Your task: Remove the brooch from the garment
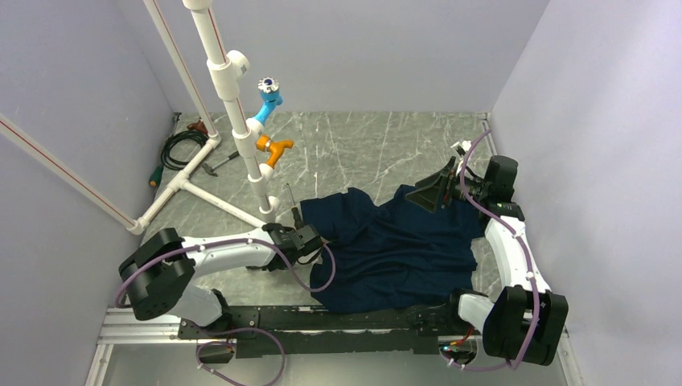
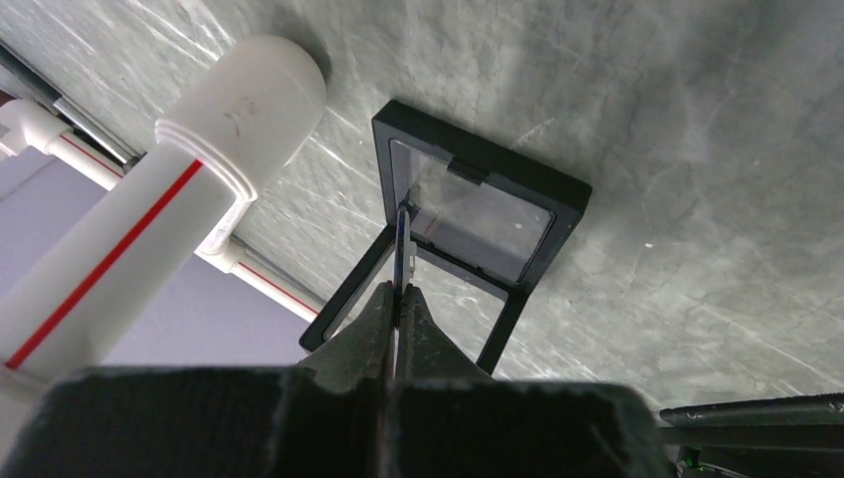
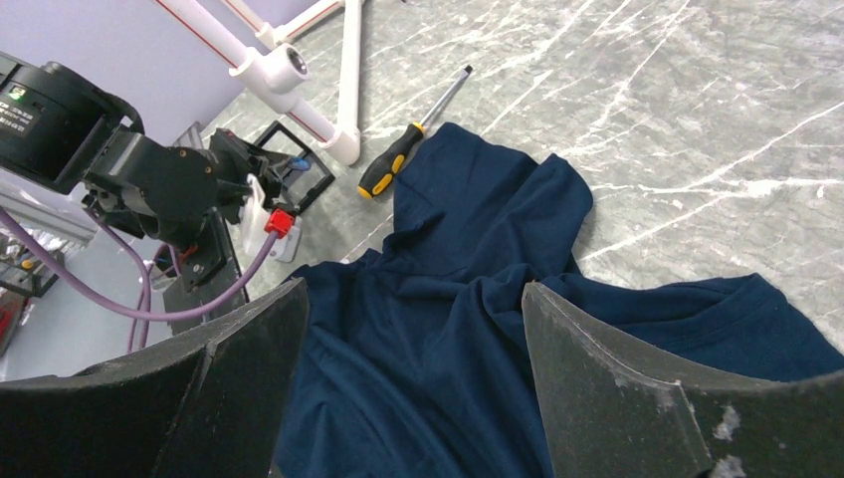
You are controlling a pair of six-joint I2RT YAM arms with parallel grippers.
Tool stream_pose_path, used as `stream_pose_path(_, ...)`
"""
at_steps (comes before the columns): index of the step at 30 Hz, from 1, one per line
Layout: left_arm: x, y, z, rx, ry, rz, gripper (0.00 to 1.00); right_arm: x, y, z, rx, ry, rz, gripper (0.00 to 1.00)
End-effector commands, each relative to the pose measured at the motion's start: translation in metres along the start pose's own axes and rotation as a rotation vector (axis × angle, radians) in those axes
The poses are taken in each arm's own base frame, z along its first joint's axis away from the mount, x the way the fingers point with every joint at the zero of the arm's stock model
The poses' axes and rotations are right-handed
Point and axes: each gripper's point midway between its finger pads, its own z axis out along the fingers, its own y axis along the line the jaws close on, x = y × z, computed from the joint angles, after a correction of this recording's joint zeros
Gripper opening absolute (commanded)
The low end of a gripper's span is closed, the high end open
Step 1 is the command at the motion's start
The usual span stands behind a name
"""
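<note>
The garment point(image 1: 394, 241), a dark navy T-shirt, lies crumpled on the grey marbled table and also covers the lower middle of the right wrist view point(image 3: 448, 329). My left gripper point(image 2: 400, 291) is shut on a thin blue-grey disc seen edge-on, the brooch point(image 2: 400, 239). It holds the disc clear of the shirt, over an open black display case point(image 2: 468, 214) with a clear window. In the top view the left gripper point(image 1: 299, 233) sits low, just left of the shirt. My right gripper point(image 3: 413, 299) stands open above the shirt with nothing between its fingers; the top view shows this gripper point(image 1: 438, 189) over the shirt's far right part.
A white pipe frame point(image 1: 229, 96) stands at the back left with a light-blue fitting point(image 1: 268, 96) and an orange one point(image 1: 273, 149). A yellow-handled screwdriver point(image 3: 398, 159) lies by the shirt's edge. Cables and tools point(image 1: 181, 149) sit in the far left corner.
</note>
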Motion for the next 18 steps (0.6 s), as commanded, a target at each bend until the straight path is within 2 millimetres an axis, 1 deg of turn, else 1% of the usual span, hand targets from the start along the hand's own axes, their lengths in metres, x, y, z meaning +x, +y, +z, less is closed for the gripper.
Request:
stream_pose_path(1,-0.005,0.004,0.004,-0.038,-0.007,-0.024,0.0,-0.004,0.001,-0.002,0.006,-0.011,-0.035,0.82)
stream_pose_path(6,-0.003,0.002,0.01,-0.049,0.015,-0.01,0.02,-0.004,0.002,-0.002,0.0,-0.01,-0.034,0.82)
stream_pose_path(9,-0.001,-0.002,0.012,-0.038,0.026,-0.002,0.05,-0.004,0.001,-0.001,0.0,-0.01,-0.033,0.82)
stream_pose_path(13,-0.002,-0.006,0.01,-0.005,0.013,0.004,0.14,-0.004,0.001,-0.001,0.001,-0.01,-0.033,0.82)
stream_pose_path(18,-0.007,-0.009,0.004,0.042,-0.02,0.014,0.29,-0.004,0.001,-0.001,-0.001,-0.01,-0.032,0.82)
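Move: The left hand still pinches the brooch on edge; the black case's tray centre lies about 3 cm to its right, 1 cm back and 3 cm below. The white pipe elbow is some 7 cm ahead and 5 cm right, the screwdriver about 10 cm ahead and 11 cm right. From the idle right hand the case is roughly 37 cm left, 9 cm back and 21 cm below. Left hand sinks about 1.5 cm towards the case tray, then opens its fingers a quarter around the brooch. ##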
